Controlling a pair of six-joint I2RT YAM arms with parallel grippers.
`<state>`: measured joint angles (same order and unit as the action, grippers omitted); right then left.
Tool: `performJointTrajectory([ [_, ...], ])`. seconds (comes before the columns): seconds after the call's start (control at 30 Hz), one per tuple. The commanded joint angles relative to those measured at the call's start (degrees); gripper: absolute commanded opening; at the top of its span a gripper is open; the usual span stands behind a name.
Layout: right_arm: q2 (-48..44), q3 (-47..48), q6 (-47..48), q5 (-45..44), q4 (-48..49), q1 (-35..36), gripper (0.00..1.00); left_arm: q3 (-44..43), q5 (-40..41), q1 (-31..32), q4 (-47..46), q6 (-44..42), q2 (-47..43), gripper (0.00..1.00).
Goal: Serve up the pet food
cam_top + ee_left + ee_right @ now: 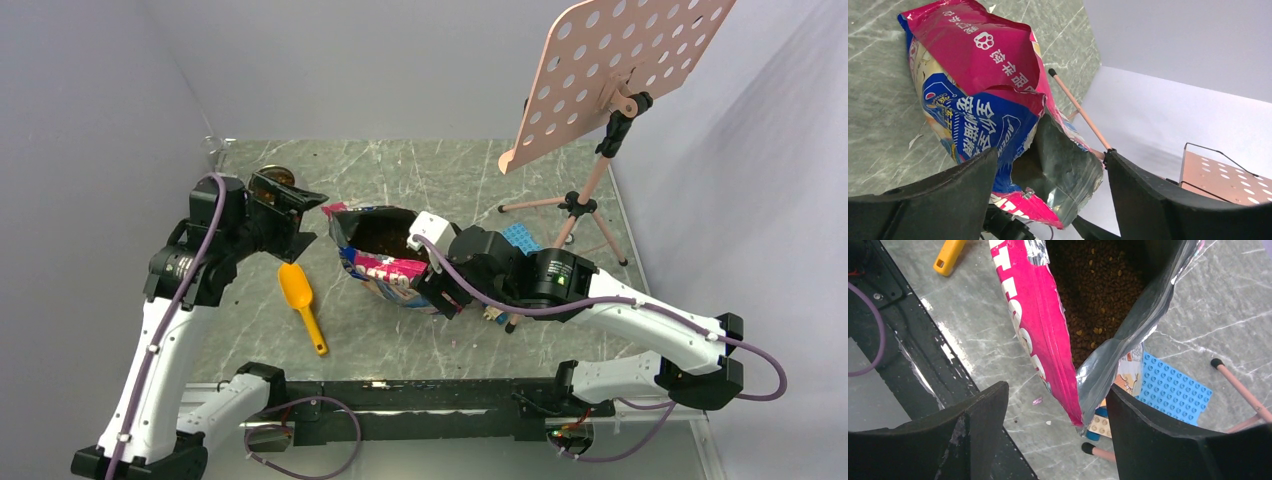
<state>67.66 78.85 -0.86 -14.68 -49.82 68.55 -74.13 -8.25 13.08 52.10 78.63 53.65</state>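
Note:
The glossy pink and blue pouch (372, 262) lies in the middle of the table with its mouth torn wide open. Dark-brown kibble, the pet food (1098, 295), fills its inside. My left gripper (312, 220) is at the pouch's left end, open, and the silver-lined mouth edge (1068, 165) hangs loose just beyond its fingertips. At the pouch's right end my right gripper (425, 272) is also open, and the pouch's pinched corner (1079, 412) sits between its fingers, touching neither. The orange-yellow scoop (302, 303) lies on the table, left of the pouch and in front of it.
A pink perforated music stand (612, 75) on a tripod (575, 205) stands at the back right. A blue studded plate (1173, 390) with small bricks lies to the right of the pouch. A round metal bowl (274, 177) shows partly behind the left gripper. The black base rail (400, 395) runs along the near edge.

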Motion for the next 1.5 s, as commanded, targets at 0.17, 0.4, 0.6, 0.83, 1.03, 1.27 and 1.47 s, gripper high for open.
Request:
performJointTrajectory([
  [0.17,0.35,0.94,4.44,-0.93,0.78,0.12,0.53,-8.84,0.37,-0.16,10.19,11.75,10.75,0.83],
  [0.4,0.55,1.54,5.21,-1.04,0.41,0.19,0.34,-12.77,-0.08,0.10,14.91,12.25,16.96,0.78],
  [0.6,1.38,1.73,5.44,-2.40,-0.21,0.18,0.18,-10.18,-0.98,2.34,9.60,12.99,16.14,0.63],
  [0.83,-0.10,2.68,4.73,-5.04,-1.42,0.19,0.00,-4.13,-1.31,3.23,0.07,14.27,12.55,0.00],
  [1.03,-6.26,-2.36,2.50,-12.60,-2.93,0.18,0.00,-15.19,-3.93,-4.78,11.84,12.05,17.66,0.00],
  [1.27,-16.39,-8.80,2.77,-12.28,0.16,0.18,0.00,-19.42,-5.74,-10.27,15.42,8.75,20.27,0.00],
  [1.47,-11.10,-4.82,3.59,-10.29,0.71,0.18,0.00,-15.53,-7.14,-10.20,13.93,8.79,17.77,0.00],
])
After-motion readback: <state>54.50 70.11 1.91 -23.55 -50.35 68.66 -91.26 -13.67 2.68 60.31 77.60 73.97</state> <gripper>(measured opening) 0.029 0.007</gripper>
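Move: The bag's left rim corner is just ahead of my open left hand: about 4 cm forward, 3 cm right and 4 cm lower. From that hand the yellow scoop lies some 8 cm left and 4 cm back on the table, and the food bowls about 20 cm ahead and 23 cm left. The bag's right rim corner is already between my open right fingers, about 1 cm right and 1 cm below. The toy block is some 5 cm ahead and 14 cm right of my right hand, far below. My right hand stays nearly in place while its fingers close and pinch the bag's right rim corner, then pulls it about 6 cm to the right. My left hand reaches about 5 cm forward and 4 cm down at the left rim, tipping down slightly, and shuts its fingers; then, still shut, it goes left, up and a little forward, away from the bag. ##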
